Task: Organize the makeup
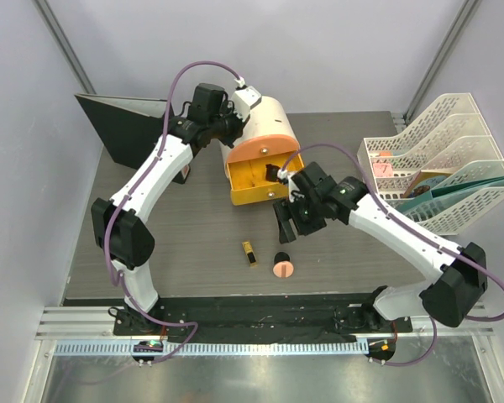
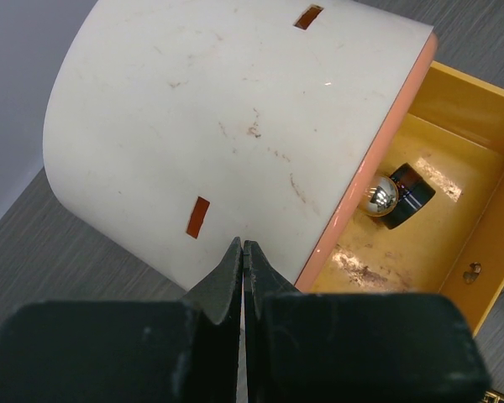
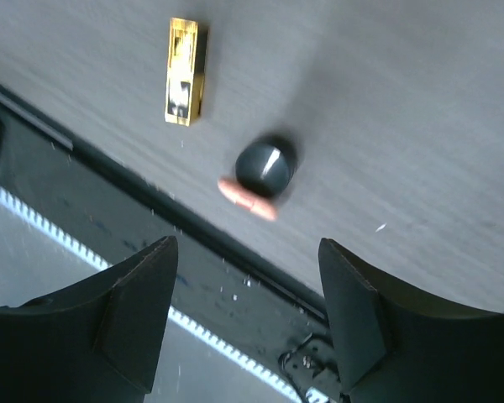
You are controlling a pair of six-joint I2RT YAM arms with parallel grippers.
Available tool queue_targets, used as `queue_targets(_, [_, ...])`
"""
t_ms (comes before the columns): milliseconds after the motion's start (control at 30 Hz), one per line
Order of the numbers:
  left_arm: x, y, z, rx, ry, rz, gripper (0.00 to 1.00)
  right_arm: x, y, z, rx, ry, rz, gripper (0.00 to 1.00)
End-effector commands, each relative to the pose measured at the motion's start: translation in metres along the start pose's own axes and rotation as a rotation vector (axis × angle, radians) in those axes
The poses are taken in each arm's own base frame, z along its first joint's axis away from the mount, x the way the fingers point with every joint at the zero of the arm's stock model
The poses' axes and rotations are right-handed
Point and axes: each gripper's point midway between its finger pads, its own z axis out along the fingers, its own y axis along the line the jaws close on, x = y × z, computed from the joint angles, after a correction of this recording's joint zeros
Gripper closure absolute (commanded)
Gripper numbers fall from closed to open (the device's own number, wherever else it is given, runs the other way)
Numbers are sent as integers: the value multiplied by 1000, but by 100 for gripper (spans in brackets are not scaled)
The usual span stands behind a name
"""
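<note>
A black-gold lipstick point(image 1: 249, 253) point(image 3: 185, 71) lies on the table in front of the box. Next to it is a round pink compact with a black top point(image 1: 283, 266) point(image 3: 265, 170). A small black jar point(image 2: 401, 196) point(image 1: 273, 174) sits in the open yellow drawer point(image 1: 250, 186) point(image 2: 454, 252) of the cream-and-orange box point(image 1: 265, 126) point(image 2: 227, 126). My left gripper point(image 1: 233, 128) point(image 2: 242, 245) is shut and empty, its tips at the box's cream shell. My right gripper point(image 1: 284, 225) point(image 3: 248, 252) hangs open and empty above the table, between the drawer and the compact.
A white file rack point(image 1: 441, 164) with papers and a teal folder stands at the right. A black board point(image 1: 122, 126) leans at the back left. The black strip of the table's front edge point(image 3: 109, 193) runs just below the compact.
</note>
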Motion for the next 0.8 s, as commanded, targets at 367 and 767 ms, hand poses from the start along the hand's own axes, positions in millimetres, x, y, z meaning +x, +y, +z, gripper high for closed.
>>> queue_targets(367, [5, -1, -9, 4, 33, -8, 100, 55, 16, 56, -9, 209, -111, 38])
queue_targets(767, [2, -3, -10, 13, 22, -6, 100, 77, 10, 104, 115, 299, -133, 56])
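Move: The black jar standing on the table lies about 14 cm below the right hand, some 4 cm back and 1 cm to its left. The peach disc is roughly 3 cm behind the jar, towards the base. The gold lipstick lies about 8 cm to the left of the jar and 1 cm farther out. From the left hand, the black jar is some 28 cm back, 6 cm to the right and 25 cm down. Right hand sinks about 12 cm and back 6 cm towards the black jar, tilting, fingers narrowing but open. ##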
